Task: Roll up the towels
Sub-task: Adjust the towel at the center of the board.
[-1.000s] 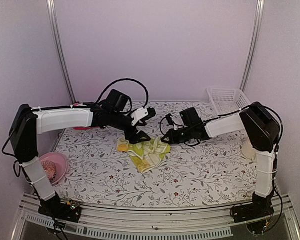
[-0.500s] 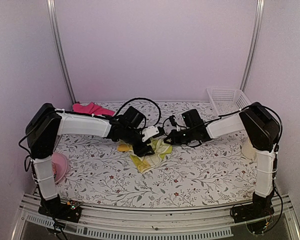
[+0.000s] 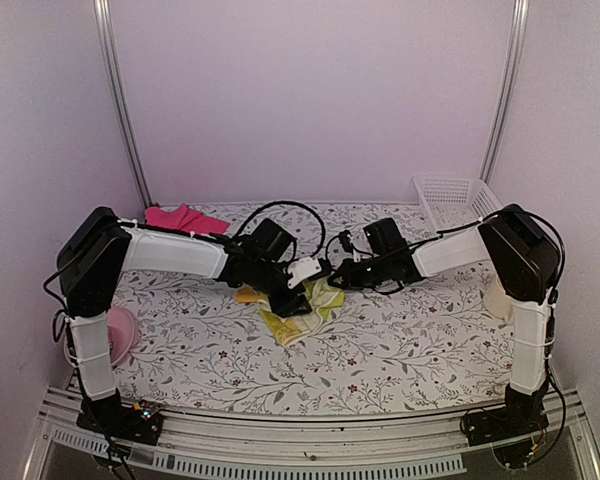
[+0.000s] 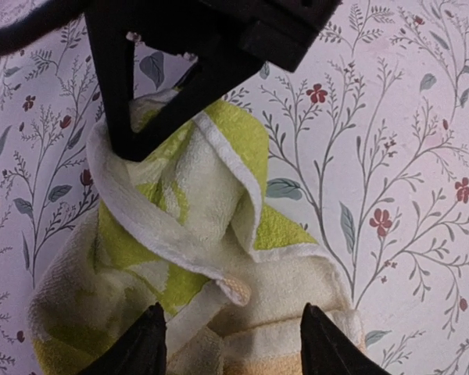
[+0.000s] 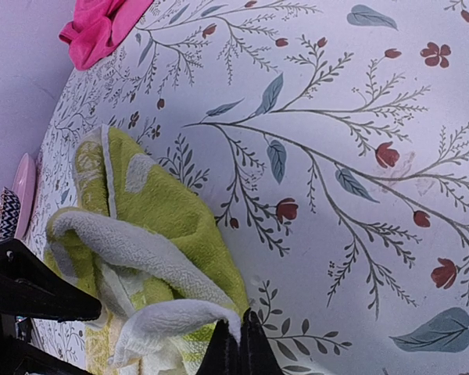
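Note:
The yellow-green towel (image 3: 302, 308) lies crumpled at mid-table. My left gripper (image 3: 292, 298) hangs over it with jaws open. In the left wrist view its fingertips (image 4: 150, 342) straddle a folded cream end of the yellow-green towel (image 4: 195, 234), and my left gripper (image 4: 234, 344) pinches nothing. My right gripper (image 3: 332, 278) is shut on a white hem of that towel. The right wrist view shows my right gripper (image 5: 238, 351) nipping the hem of the yellow-green towel (image 5: 164, 211). The pink towel (image 3: 185, 217) lies bunched at the back left, also seen as a pink towel (image 5: 102, 27) far off.
A pink bowl (image 3: 120, 330) sits at the left edge behind the left arm. A white basket (image 3: 455, 198) stands at the back right. A pale cup-like object (image 3: 497, 298) sits by the right arm. The tablecloth (image 3: 410, 340) is floral.
My left arm has swung right and down onto the yellow-green towel, uncovering the pink towel, and its jaws have narrowed. The right gripper has kept its hold and place.

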`<state>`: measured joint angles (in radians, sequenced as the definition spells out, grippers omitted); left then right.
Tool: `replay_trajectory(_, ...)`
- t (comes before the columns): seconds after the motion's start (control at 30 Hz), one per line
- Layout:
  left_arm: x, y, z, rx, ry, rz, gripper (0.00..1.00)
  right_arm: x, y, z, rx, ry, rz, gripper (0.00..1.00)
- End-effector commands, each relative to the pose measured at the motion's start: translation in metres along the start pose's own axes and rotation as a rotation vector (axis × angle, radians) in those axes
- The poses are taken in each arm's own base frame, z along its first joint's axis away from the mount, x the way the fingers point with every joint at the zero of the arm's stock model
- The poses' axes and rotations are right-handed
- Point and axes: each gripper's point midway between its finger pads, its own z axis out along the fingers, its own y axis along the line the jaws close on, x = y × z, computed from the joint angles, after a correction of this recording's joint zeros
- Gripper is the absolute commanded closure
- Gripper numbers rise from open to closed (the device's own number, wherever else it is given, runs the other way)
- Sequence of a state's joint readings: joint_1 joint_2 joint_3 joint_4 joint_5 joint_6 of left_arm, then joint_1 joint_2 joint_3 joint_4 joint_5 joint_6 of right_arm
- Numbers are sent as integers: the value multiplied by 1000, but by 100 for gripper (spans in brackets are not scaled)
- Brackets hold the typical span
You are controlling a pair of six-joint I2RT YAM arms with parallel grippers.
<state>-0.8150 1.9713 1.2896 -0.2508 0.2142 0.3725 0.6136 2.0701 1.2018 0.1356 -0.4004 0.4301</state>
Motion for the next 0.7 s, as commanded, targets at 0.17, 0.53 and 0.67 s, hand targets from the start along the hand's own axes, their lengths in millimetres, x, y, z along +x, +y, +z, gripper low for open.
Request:
replay_trajectory(0.17, -3, 2, 19, -4, 31, -23, 50, 3, -11, 5, 14, 3, 20, 98)
replay_trajectory(0.53, -7, 5, 25, -13, 24, -40, 58, 4, -12, 6, 17, 5, 21, 98)
replay_trajectory(0.67, -7, 8, 27, -21, 30, -43, 70, 4, -12, 6, 18, 5, 20, 98)
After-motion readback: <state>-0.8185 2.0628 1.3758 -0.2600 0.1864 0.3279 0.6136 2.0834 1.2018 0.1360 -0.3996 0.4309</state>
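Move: The white towel edge, its orange-tinted end, hangs almost between the left hand's open fingers, about 2 cm below and 1 cm to the right. The right fingertips, already shut on that edge, are some 6 cm ahead and 7 cm right; the towel's orange corner lies roughly 3 cm ahead and 11 cm left, 4 cm lower. From the right hand the edge's end is around 6 cm back and 6 cm to its left. The left fingers come down around the loose end of the white towel edge and close from well open to about a third, whether they already pinch it can't be seen; the hand eases roughly 1.5 cm each down, forward and right, with barely any turn. The right fingers keep their pinch on the same edge, sinking under 1 cm. ##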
